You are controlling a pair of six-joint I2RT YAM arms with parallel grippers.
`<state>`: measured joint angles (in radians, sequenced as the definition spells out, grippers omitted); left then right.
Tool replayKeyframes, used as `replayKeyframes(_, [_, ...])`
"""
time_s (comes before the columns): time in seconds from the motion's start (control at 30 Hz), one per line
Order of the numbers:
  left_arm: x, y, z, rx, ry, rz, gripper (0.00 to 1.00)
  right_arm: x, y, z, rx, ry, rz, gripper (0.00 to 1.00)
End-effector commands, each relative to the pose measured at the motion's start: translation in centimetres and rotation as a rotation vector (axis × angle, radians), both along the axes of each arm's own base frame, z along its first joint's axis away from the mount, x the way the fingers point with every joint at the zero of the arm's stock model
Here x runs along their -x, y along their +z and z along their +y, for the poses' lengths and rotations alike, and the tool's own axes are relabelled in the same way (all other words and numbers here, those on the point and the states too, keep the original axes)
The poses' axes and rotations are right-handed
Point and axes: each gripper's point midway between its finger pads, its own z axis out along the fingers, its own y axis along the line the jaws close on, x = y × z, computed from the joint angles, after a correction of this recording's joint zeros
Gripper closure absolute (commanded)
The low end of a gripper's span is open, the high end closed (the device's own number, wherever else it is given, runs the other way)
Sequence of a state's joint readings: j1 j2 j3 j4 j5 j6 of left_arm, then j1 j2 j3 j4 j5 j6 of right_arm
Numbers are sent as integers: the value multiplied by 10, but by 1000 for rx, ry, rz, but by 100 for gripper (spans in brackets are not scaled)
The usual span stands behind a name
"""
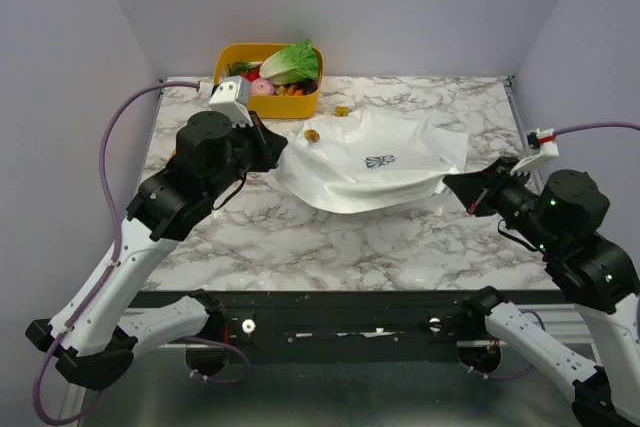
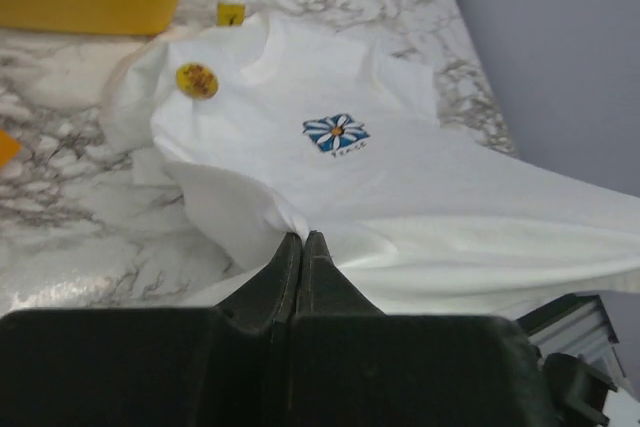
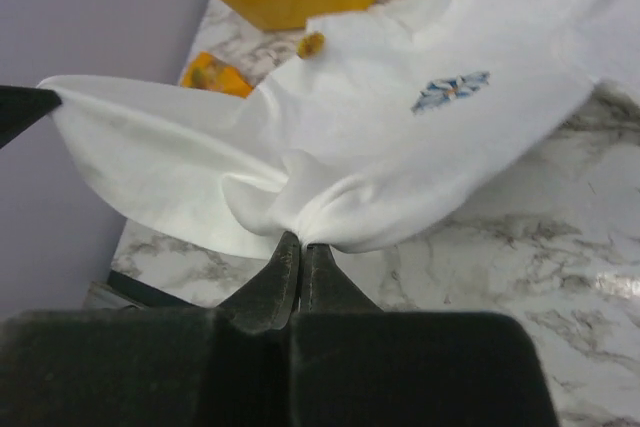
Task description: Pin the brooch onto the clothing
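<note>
The clothing (image 1: 370,162) is a white T-shirt with a blue flower print (image 1: 380,160), spread on the marble table. Its near edge is lifted and stretched between my two grippers. My left gripper (image 1: 283,152) is shut on a fold of the fabric at the shirt's left corner (image 2: 302,237). On the right, my other gripper (image 1: 447,182) is shut on a bunched fold at the right corner (image 3: 300,240). The brooch (image 1: 312,134), a small gold disc, lies on the shirt near its far left shoulder (image 2: 197,80) (image 3: 311,44), apart from both grippers.
A yellow bin (image 1: 270,104) with toy vegetables stands at the back left of the table. A small yellow tag (image 1: 342,111) lies by the collar. An orange packet (image 3: 215,75) lies on the marble left of the shirt. Grey walls close both sides.
</note>
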<state>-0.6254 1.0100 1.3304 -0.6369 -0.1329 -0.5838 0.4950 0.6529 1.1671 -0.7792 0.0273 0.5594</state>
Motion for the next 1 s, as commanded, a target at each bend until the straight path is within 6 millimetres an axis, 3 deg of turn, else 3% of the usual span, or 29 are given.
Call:
replayKeyframes(0.0, [31, 80, -1, 70, -84, -168, 100, 32, 90, 8, -20, 173, -274, 100])
replayKeyframes(0.07, [41, 105, 2, 106, -105, -221, 100, 45, 117, 8, -25, 217, -350, 99])
replayKeyframes(0.1, [50, 128, 4, 138, -122, -263, 100, 56, 142, 5, -49, 228, -417, 100])
replayKeyframes(0.23, [66, 172, 10, 187, -156, -345, 100, 85, 192, -6, -98, 244, -575, 100])
replayKeyframes(0.33, [72, 196, 13, 209, -166, -395, 100, 88, 209, -18, -96, 190, -607, 99])
replayKeyframes(0.47, [60, 203, 12, 184, -135, -408, 100, 67, 200, -23, -48, 117, -556, 100])
replayKeyframes(0.7, [-2, 170, -3, 56, 10, -319, 100, -6, 160, -43, 68, -162, -404, 100])
replayKeyframes(0.83, [-31, 169, -8, 31, 73, -305, 100, -48, 141, -21, 129, -150, -323, 100])
replayKeyframes(0.9, [-56, 160, -14, 15, 89, -283, 100, -64, 141, -12, 144, -140, -309, 100])
replayKeyframes(0.97, [-74, 166, -14, 46, 80, -283, 100, -93, 143, -7, 158, -152, -289, 100])
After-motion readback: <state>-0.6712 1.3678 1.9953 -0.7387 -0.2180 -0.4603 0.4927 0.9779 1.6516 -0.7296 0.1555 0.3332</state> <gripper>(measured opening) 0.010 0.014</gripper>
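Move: Both grippers already hold the clothing's hem corners, about 35 cm above the table. The flower print lies roughly 12 cm ahead of the left hand, 22 cm to its right and 25 cm below; the brooch is about 26 cm ahead, 5 cm right, and the yellow tag 34 cm ahead, 13 cm right, both near table height. From the right hand, the print lies some 19 cm ahead, 9 cm left and 24 cm below. Keep both grippers shut on the hem corners and whip the clothing up off the table: raise both hands together about 21 cm while drawing them back 7 to 9 cm and tipping the fingers up, the right more than the left. Then reverse, throwing both forward some 12 to 15 cm while sinking 7 or 8 cm and tipping the fingers partly down again. ##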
